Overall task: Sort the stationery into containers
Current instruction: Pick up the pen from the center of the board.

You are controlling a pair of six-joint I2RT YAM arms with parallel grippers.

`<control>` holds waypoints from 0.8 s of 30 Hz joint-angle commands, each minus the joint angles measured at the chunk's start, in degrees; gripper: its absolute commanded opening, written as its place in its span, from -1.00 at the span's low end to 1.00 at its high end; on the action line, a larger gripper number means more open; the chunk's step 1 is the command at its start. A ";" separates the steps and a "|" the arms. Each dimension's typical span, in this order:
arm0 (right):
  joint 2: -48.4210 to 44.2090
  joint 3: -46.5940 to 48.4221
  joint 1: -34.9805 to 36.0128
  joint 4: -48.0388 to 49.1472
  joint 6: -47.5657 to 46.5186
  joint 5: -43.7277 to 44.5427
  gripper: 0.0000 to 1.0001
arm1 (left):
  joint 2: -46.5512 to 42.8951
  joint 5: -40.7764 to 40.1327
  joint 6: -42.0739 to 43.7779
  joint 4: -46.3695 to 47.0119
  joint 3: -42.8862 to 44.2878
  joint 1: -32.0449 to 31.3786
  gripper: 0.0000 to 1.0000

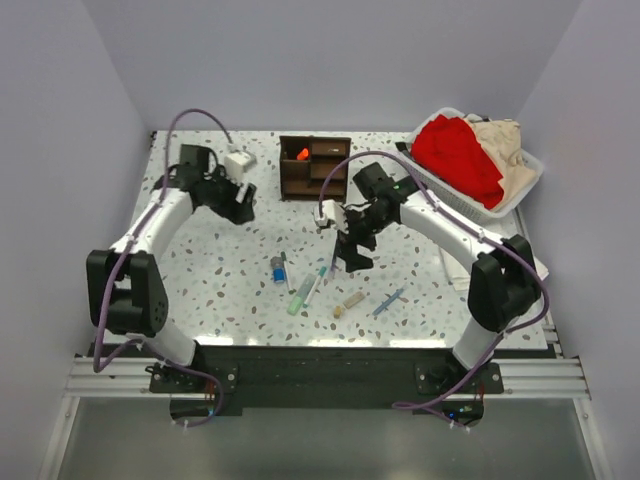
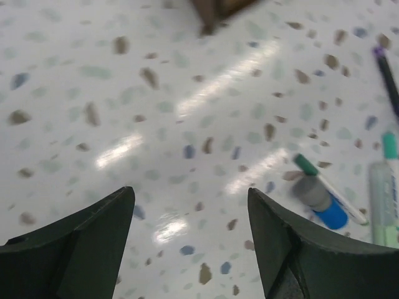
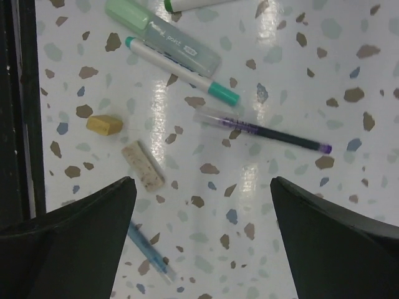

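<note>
The dark brown wooden organiser (image 1: 313,165) stands at the back centre, and an orange-capped marker (image 1: 301,154) sits in one cubby. Loose stationery lies in front of it: a stubby blue-grey cylinder (image 1: 277,270) (image 2: 318,199), a green marker (image 1: 300,295) (image 3: 162,36), a teal-tipped white pen (image 1: 318,283) (image 3: 181,68), a dark purple-tipped pen (image 3: 262,131), a yellow eraser (image 3: 104,124), a speckled tan eraser (image 3: 143,165) and a light blue pen (image 1: 388,301) (image 3: 149,252). My right gripper (image 1: 352,250) (image 3: 201,187) hovers open above these, holding nothing. Left of the organiser, my left gripper (image 1: 240,205) (image 2: 190,193) is open over bare table.
A white basket (image 1: 530,170) of red and beige cloth fills the back right corner. Purple cables loop over both arms. The speckled table (image 1: 210,280) ends at a black rail along its near edge, where the arm bases stand.
</note>
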 commanded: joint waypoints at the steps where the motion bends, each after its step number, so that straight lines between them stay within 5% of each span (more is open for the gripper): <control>1: 2.68 5.02 6.85 0.26 -12.83 0.16 0.82 | -5.81 -5.30 -15.55 10.40 -2.06 12.13 0.57; 12: 15.33 14.52 22.61 -6.94 -20.83 6.57 0.40 | -18.47 -1.61 -20.75 17.36 -11.64 26.64 0.58; 24: 20.61 14.70 29.47 -5.37 -18.02 13.78 0.15 | -30.43 -0.64 -19.25 13.58 -17.54 28.41 0.60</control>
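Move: The green highlighter lies about 13 cm to the right hand's left, some 8 cm back towards the base and roughly 12 cm below. The teal-capped marker is just right of the highlighter, about 10 cm left and 6 cm back of the hand; the purple-tipped pen is 5 cm left and 1 cm ahead, the eraser straight back some 9 cm. From the left hand the highlighter lies around 20 cm back, 14 cm right and 12 cm below. Swing the right gripper left and back over the table, about 12 cm left and 10 cm back, sinking some 8 cm towards the green highlighter and the teal-capped marker beside it; turn it about 40 degrees counter-clockwise and narrow the fingers to a little over half open, touching nothing yet. Meanwhile carry the empty, open left gripper well out to the left and up, away from the brown organizer, turning it counter-clockwise too. ##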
